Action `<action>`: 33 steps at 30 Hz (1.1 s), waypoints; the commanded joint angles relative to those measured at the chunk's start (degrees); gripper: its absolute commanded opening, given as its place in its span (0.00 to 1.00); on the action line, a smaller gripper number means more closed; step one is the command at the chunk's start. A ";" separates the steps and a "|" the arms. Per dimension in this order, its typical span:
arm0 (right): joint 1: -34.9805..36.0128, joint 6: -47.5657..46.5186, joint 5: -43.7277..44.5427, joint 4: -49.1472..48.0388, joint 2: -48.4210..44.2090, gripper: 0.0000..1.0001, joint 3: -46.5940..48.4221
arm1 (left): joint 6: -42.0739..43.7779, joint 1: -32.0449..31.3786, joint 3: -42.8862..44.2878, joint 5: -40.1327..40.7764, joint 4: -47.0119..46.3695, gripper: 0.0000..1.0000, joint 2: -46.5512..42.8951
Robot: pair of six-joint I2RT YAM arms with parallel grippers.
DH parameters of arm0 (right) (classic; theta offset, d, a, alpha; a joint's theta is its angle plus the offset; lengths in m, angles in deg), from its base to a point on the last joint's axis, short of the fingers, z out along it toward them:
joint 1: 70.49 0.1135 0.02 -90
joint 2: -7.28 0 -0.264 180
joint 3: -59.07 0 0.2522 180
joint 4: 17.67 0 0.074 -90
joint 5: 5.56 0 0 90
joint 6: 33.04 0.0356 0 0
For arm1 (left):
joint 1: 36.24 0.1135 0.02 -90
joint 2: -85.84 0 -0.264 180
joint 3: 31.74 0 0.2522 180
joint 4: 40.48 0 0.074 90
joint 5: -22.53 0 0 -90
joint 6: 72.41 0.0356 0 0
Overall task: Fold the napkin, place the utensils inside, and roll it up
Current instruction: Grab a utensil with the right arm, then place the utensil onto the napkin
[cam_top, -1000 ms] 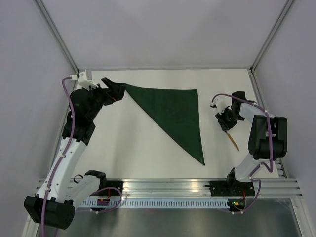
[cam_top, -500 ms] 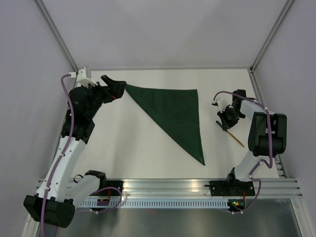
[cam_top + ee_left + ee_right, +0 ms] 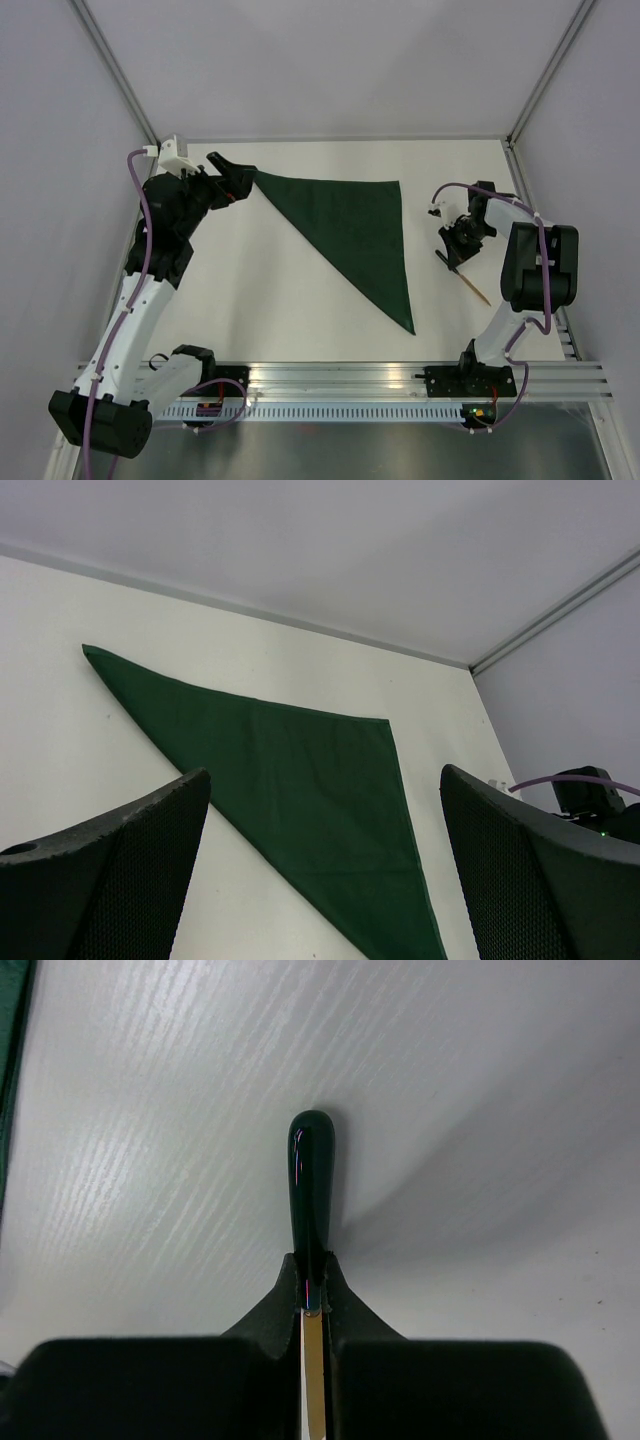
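Observation:
The napkin (image 3: 360, 228) lies flat on the white table as a dark green triangle, its long edge running from far left to near right. My left gripper (image 3: 228, 172) hovers open at its far left corner; in the left wrist view the napkin (image 3: 300, 780) shows between the wide-apart fingers (image 3: 110, 880). To the right of the cloth, my right gripper (image 3: 458, 243) is shut on the knife (image 3: 476, 290). In the right wrist view the black handle (image 3: 311, 1175) sticks out ahead of the gripper (image 3: 313, 1285), and the tan blade (image 3: 313, 1380) runs back between the pads.
Grey walls stand close on the left, back and right of the table (image 3: 250, 290). An aluminium rail (image 3: 340, 380) with both arm bases runs along the near edge. A sliver of the green cloth (image 3: 8, 1070) shows at the left edge of the right wrist view.
My right gripper has closed on the knife, and the knife has swung, its blade tip shifting right. The left gripper has crept slightly toward the back, still open.

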 commanded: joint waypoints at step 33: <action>33.27 35.46 8.00 -4.88 5.58 0.00 26.52 | 0.81 0.06 6.36 -0.05 3.98 0.99 1.17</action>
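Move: Already shut on the knife where its black handle meets the orange blade, the right hand is a centimetre or so off the table. The folded napkin's middle lies about 26 cm to its left and 11 cm ahead; the napkin's far right corner is 24 cm ahead and 12 cm left, its near corner 16 cm back and 12 cm left. From the idle left hand, the napkin's middle is about 7 cm ahead, 22 cm right and 33 cm below. Lifting the knife clear of the table, the right hand first rises while easing forward and left, then sweeps fast to the left across the napkin's right edge towards its middle, still climbing: some 21 cm left, 9 cm up and 7 cm forward in all. The fingers keep their pinch while the fingertips tilt outward roughly 15 degrees. ##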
